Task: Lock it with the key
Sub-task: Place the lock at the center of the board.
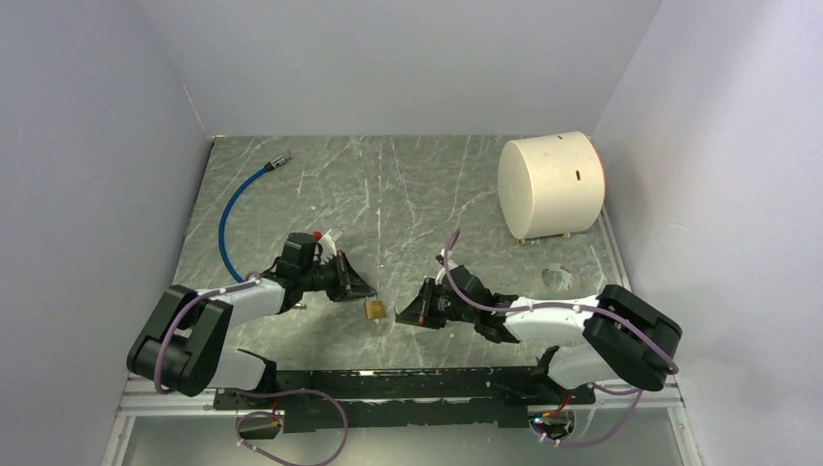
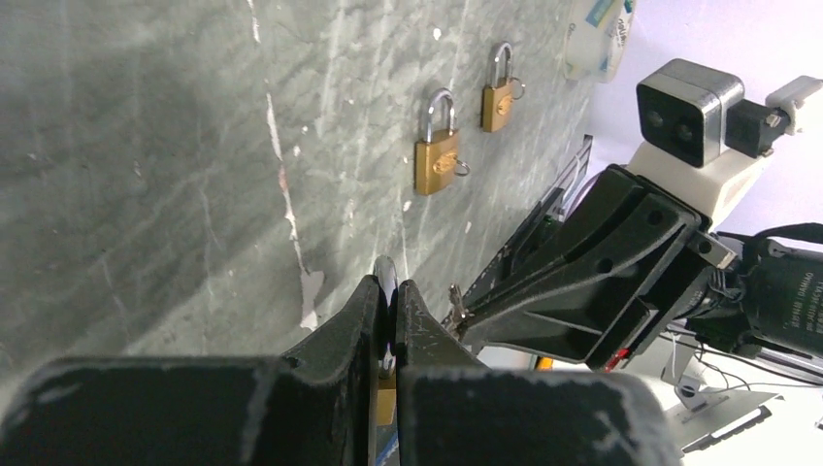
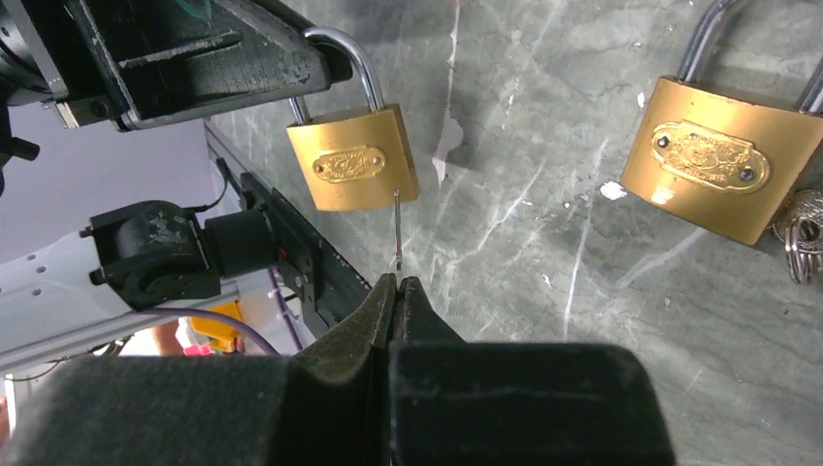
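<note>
A brass padlock (image 1: 374, 310) (image 3: 354, 165) hangs from its silver shackle (image 2: 386, 277). My left gripper (image 1: 361, 289) (image 2: 388, 291) is shut on that shackle. My right gripper (image 1: 412, 313) (image 3: 396, 283) is shut on a thin key (image 3: 397, 233), seen edge-on. The key's tip is a little short of the padlock. In the left wrist view the key (image 2: 454, 301) sticks out of the right gripper's fingertips (image 2: 476, 316), just right of my left jaws.
Two more brass padlocks (image 2: 438, 165) (image 2: 498, 102) lie on the marble table (image 1: 408, 194), each with a key ring; one (image 3: 713, 165) is close on the right. A white cylinder (image 1: 551, 184) lies back right, a blue cable (image 1: 228, 218) back left, and a white ring (image 1: 558, 279) by the right arm.
</note>
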Controlling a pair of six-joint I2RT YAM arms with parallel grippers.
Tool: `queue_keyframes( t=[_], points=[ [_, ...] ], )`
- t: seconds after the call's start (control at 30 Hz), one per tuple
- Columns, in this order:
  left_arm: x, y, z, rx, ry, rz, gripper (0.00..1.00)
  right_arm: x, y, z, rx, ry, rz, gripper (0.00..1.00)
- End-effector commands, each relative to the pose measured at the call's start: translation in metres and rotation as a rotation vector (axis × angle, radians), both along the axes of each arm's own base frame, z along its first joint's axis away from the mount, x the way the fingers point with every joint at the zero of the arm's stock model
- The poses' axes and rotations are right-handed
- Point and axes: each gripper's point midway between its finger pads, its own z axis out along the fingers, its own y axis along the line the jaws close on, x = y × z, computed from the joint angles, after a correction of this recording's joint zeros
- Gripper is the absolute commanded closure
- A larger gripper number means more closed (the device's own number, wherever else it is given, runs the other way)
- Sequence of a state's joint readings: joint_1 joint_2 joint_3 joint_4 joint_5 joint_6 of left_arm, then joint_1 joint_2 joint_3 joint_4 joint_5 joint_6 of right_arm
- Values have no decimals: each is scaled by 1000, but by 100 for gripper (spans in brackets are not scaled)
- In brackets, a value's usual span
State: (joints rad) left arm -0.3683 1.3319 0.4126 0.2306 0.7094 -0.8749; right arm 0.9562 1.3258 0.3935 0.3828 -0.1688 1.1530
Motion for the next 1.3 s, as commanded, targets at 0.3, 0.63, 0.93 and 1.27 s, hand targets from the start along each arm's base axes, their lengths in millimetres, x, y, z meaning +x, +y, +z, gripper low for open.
queue_keyframes(
  t=[0.3,0.63,0.93,1.27],
  points=[
    [19,-6,-15,38,-66,-58,96,3,18,4,31,15,46,100],
    [19,-7,-31,22,-12,-15,87,8,17,-1,-2,27,35,100],
    [17,-3,-38,64,4,3,71,8,18,-8,6,66,45,100],
    [18,13,-42,200,3,16,49,5,15,-18,17,132,38,100]
  ],
)
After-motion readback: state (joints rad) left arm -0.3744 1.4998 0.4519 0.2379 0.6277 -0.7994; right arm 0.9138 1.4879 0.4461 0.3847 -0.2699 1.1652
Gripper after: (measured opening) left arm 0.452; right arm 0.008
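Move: The left hand already holds the padlock by its shackle, with the center of the board (the white mark) straight below it, about 8 cm down. The key in the right fingers is level with it in height, some 4 cm to its right and 4 cm back. Two spare locks lie on the table, roughly 11 cm right and 3 cm ahead, and 17 cm right and 4 cm ahead. From the right hand the center lies about 5 cm ahead, 4 cm left and 8 cm down. The left fingers let go of the padlock's shackle, opening to nearly half their range, after the hand has lowered it some 4.5 cm onto the center of the board, easing about 1.5 cm forward as it sinks. Meanwhile the right hand, still shut on the key, comes down about 3 cm beside the padlock and tips slightly downward. ##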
